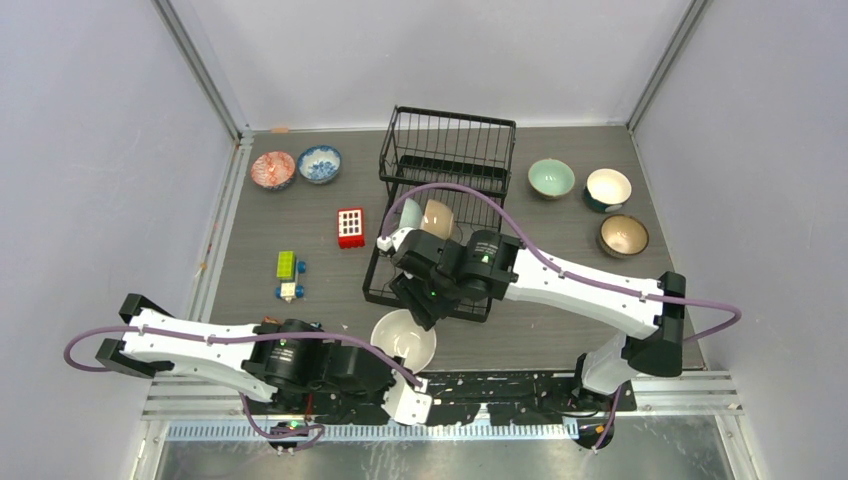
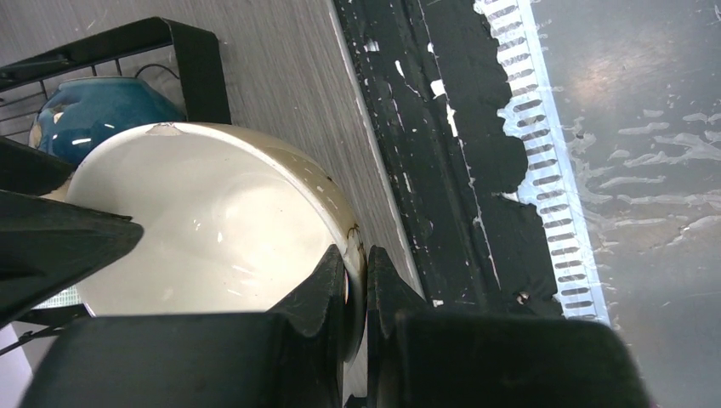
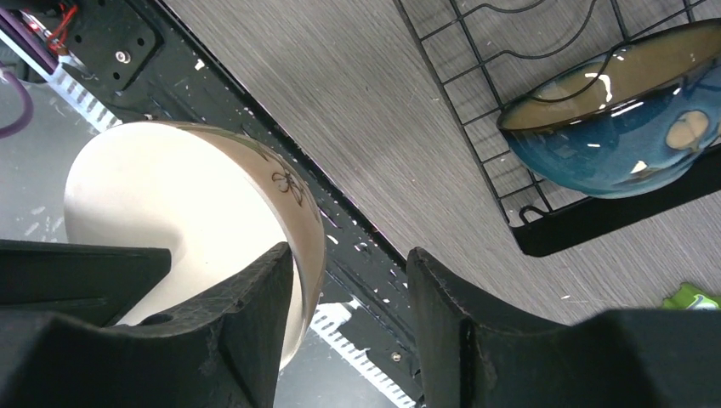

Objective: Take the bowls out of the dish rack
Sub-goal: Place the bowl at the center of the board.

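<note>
A cream bowl [image 1: 403, 340] [image 2: 204, 229] [image 3: 170, 195] is held tilted over the table's near edge, in front of the black wire dish rack [image 1: 447, 150] [image 3: 544, 229]. My left gripper [image 1: 415, 385] [image 2: 355, 255] is shut on its rim. My right gripper [image 1: 420, 312] [image 3: 349, 259] straddles the opposite rim, one finger [image 3: 255, 289] inside against the wall, the other standing apart; it is open. In the rack stand a pale green bowl [image 1: 411, 213] and a tan bowl [image 1: 438, 217]. A dark blue bowl [image 3: 621, 144] [image 2: 102, 106] lies at the rack's near corner.
Far left are a red patterned bowl [image 1: 272, 170] and a blue-and-white bowl [image 1: 320, 163]. To the right of the rack stand a pale green bowl [image 1: 551, 178], a cream-lined bowl [image 1: 608, 188] and a brown bowl [image 1: 623, 235]. A red block [image 1: 350, 227] and toy blocks [image 1: 288, 265] lie left of the rack.
</note>
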`<move>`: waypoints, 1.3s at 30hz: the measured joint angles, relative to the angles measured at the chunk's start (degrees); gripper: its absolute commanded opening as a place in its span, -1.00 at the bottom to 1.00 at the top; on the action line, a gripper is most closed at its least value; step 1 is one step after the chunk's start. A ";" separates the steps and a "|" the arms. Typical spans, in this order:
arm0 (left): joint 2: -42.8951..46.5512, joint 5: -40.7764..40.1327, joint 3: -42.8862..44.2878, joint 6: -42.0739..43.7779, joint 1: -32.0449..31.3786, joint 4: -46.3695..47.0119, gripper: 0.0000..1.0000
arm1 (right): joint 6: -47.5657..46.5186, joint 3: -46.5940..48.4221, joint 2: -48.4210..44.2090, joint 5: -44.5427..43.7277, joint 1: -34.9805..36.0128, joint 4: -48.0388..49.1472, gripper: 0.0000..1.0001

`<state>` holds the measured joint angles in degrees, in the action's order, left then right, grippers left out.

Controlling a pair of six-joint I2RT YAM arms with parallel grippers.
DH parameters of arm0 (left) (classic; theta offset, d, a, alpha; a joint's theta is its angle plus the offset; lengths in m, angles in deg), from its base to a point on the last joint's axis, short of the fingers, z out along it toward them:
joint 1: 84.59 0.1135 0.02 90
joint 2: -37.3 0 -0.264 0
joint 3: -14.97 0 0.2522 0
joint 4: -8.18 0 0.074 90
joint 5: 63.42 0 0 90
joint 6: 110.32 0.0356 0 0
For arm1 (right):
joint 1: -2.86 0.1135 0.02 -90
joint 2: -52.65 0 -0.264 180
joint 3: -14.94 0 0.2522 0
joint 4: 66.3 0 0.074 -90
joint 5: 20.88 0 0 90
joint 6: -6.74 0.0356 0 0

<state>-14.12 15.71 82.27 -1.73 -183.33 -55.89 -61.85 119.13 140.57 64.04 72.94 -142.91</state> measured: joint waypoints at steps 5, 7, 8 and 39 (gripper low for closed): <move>0.00 0.00 0.02 -0.13 0.00 -0.13 -0.99 | 0.13 0.00 1.49 0.07 0.37 0.57 -0.05; 0.00 -0.04 0.02 -0.15 0.00 -0.17 -0.99 | 0.24 0.00 1.62 0.20 0.59 0.92 -0.08; 0.00 -0.04 0.02 -0.15 0.00 -0.20 -1.00 | 0.28 0.00 1.64 0.26 0.66 1.01 -0.09; -0.09 -0.11 0.02 -0.15 0.00 -0.37 -1.00 | 1.07 -0.42 4.00 0.17 2.56 1.60 -0.34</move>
<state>-14.21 15.60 82.29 -1.88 -183.33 -56.26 -60.78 118.72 144.57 64.21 75.50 -141.32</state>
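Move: The bowl's middle is about 3 cm back, 4 cm left and 5 cm below the right hand, whose half-open fingers already straddle the rim's far right part. The left hand pinches the near rim, with the bowl's middle some 6 cm ahead, 1 cm left and 3 cm below. From the right hand, the blue bowl lies in the rack about 8 cm ahead, 8 cm right and 17 cm below; the beige bowl is 18 cm ahead, 2 cm right, similarly low. The right hand eases down by about 2.5 cm, drifting some 1.5 cm left and a little back so that its finger pads go deeper over the held bowl's rim, one inside the bowl and one outside, with the wrist nearly unturned. Its fingers narrow from a bit over half open to about a third, still short of a pinch, while the left hand stays put and keeps its closed grip on the near rim. ##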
